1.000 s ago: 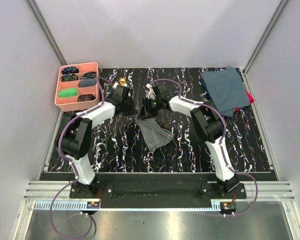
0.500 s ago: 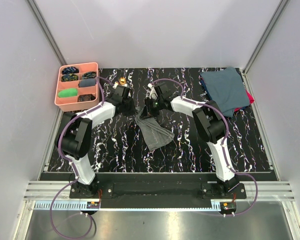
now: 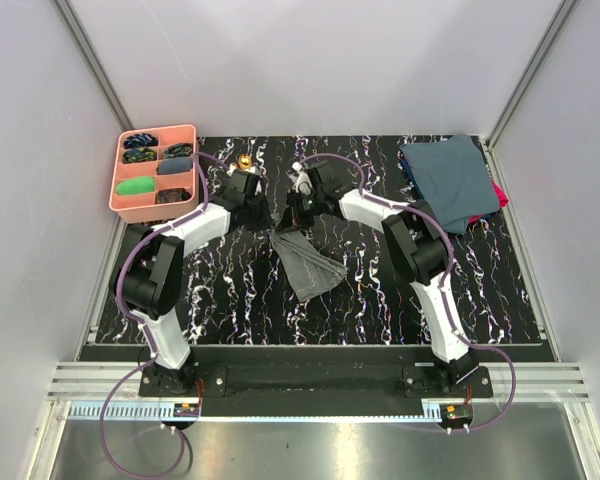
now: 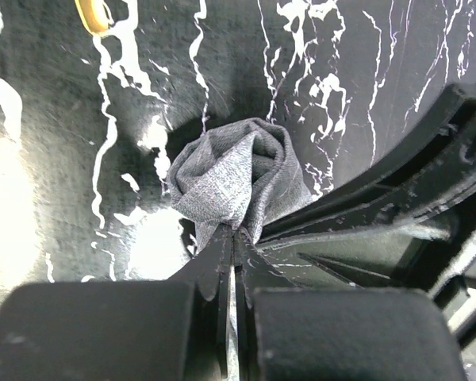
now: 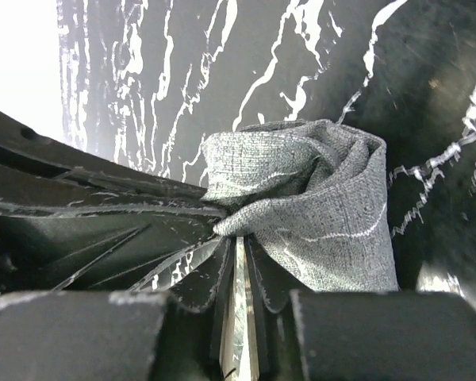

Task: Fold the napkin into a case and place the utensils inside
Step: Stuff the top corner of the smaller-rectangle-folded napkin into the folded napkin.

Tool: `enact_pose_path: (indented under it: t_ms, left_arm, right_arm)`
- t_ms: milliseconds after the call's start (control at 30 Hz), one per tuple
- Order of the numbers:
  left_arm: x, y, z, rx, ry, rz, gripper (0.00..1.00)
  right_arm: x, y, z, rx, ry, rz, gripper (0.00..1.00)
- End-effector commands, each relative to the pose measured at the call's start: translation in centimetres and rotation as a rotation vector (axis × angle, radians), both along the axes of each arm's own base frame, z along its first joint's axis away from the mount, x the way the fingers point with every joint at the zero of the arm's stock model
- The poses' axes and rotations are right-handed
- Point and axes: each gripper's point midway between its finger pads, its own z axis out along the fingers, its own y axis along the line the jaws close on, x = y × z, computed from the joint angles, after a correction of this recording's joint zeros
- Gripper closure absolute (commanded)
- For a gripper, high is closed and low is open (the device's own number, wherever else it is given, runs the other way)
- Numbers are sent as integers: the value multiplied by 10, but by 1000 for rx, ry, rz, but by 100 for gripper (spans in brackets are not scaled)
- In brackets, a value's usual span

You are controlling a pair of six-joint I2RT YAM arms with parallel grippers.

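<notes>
The grey napkin (image 3: 307, 264) lies crumpled mid-table, its upper end bunched and lifted between both grippers. My left gripper (image 3: 268, 222) is shut on that bunched end from the left; in the left wrist view the napkin (image 4: 234, 178) puffs out just past the gripper (image 4: 232, 232). My right gripper (image 3: 291, 218) meets it from the right, its jaws pinched together on a fold of the napkin (image 5: 321, 202) at the tips (image 5: 239, 236). One gold object (image 3: 245, 161) lies behind the left arm, and its edge (image 4: 91, 14) also shows in the left wrist view.
A pink compartment tray (image 3: 188, 132) with small items stands at the back left. A stack of teal cloths (image 3: 448, 180) lies at the back right. Grey walls close in the black marbled table (image 3: 380, 300) on three sides.
My right gripper has stayed almost in place and closed on the napkin's bunched end. The left gripper has kept its hold and place.
</notes>
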Motion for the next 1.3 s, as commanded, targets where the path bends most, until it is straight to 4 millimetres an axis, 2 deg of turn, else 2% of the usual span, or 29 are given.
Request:
enact_pose_path:
  t_ms: [0,100,200,300,333,500,567,633,667,733,967,1267]
  left_arm:
    - [4,-15,16,-60,-45,-54,100]
    - [3,-17,14,-80,-37,-48,100]
    - [5,-16,20,-77,-54,-45,100]
    - [10,-16,21,-78,-53,-38,100]
    - [11,-17,13,-73,-32,-36,100]
    - [17,-14,-3,-58,6,-4,100]
    - [21,-7,-5,-46,5,10,100]
    - [22,-5,-7,-48,8,5,100]
    - [24,-5,-8,-48,10,5,100]
    - [24,-9,-15,-64,30,-13,100]
    - [26,-14,-20,-81,39,-25,100]
    - [23,-12,-10,-83,14,-24,100]
  right_arm:
    - [11,21,8,102,8,47,85]
    - [13,25,-6,105,45,59,85]
    - [7,20,-26,73,64,56,85]
    - [5,18,-34,65,67,51,84]
    - [7,18,-33,66,62,51,84]
    - [23,25,-20,86,38,34,75]
    - [18,19,-18,89,38,36,74]
    - [11,11,-22,68,41,34,66]
    - [10,9,-12,73,24,34,64]
    - [6,5,-7,72,19,39,59]
    - [0,-9,10,73,16,26,59]
    - [-4,-32,30,69,1,-2,54]
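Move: The crumpled top end of the folded napkin, where the corner is being stuffed, has its middle about 2 cm ahead of the right hand, roughly 1 cm to its right and 2 cm below. From the left hand, which already pinches its edge, it lies some 2 cm ahead, 2 cm right and 3 cm down. The napkin's loose body lies about 9 cm back and 5 cm right of the right hand; the golden spoon about 11 cm ahead and 8 cm left. The napkin's crumpled top end is worked by the nearly shut right fingertips, already at its rim: they go down about 3 cm and a little left, open partway there, then draw out some 4 cm to the right and slightly back, rising a little. The left fingers keep their pinch and go down about 3 cm and 2 cm forward, tipping slightly. ##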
